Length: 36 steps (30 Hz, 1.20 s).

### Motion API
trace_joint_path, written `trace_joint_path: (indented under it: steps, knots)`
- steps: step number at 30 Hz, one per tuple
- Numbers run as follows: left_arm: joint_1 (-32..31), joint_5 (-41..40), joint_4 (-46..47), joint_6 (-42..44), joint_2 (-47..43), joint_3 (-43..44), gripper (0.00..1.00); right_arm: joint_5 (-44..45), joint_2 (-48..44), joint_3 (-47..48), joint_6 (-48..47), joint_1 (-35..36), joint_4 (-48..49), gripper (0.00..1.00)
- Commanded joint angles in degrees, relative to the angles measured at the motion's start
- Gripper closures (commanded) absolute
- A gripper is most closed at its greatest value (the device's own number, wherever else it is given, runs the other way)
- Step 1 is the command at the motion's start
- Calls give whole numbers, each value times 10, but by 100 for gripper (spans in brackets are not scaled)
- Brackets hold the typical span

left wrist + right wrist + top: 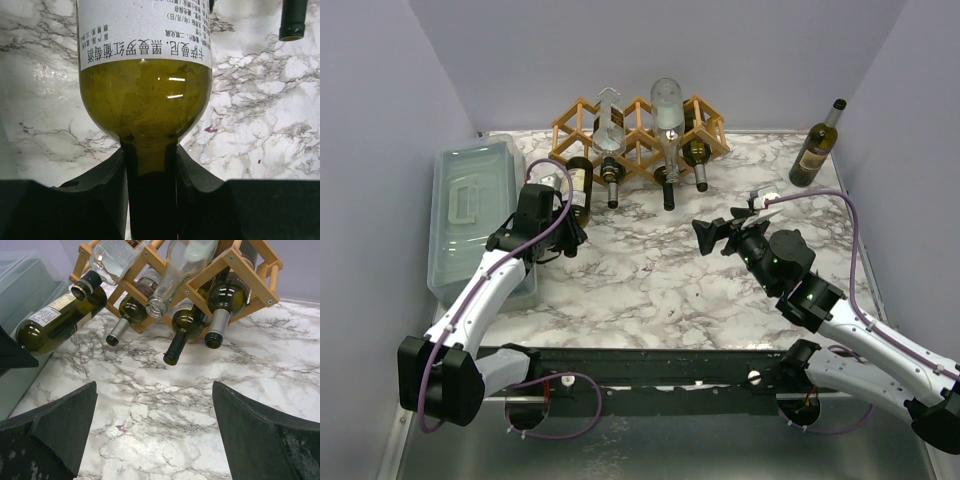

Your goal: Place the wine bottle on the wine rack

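The wine rack [640, 135] is a light wooden lattice at the back of the table, and several bottles lie in its cells. My left gripper [563, 232] is shut on the neck of an olive-green wine bottle [578, 190] with a white label. The bottle lies nearly level, its base pointing at the rack's left end. The left wrist view shows the wine bottle [145, 95] with its neck pinched in the left gripper [150, 175]. My right gripper [720, 232] is open and empty over mid-table. In its own view the right gripper [155, 430] faces the rack [240, 270] and the held wine bottle [55, 322].
A grey-green lidded box [470, 210] runs along the left edge, close to the left arm. Another green bottle [817, 147] stands upright at the back right. Necks of racked bottles [172, 352] stick out over the marble table [650, 280].
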Motion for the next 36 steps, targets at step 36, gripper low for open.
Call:
trace_joint_path:
  steps: [36]
  knots:
    - [24, 9, 339, 53, 120, 36, 100, 14, -7, -7, -5, -3, -5, 0]
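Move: The left hand holds the wine bottle by its neck, base foremost; the wine rack's free left-end cell lies about 20 cm ahead, 3 cm right and slightly below. Beside that cell, the clear bottle is some 22 cm ahead, 9 cm right of the hand, and the dark bottle beneath it 18 cm ahead, 9 cm right. From the idle right hand the cell is roughly 18 cm ahead, 29 cm left and 15 cm lower. Left hand keeps the neck gripped, carrying the bottle base-first forward about 7.5 cm towards the rack's left cell, tipping fingers up. ##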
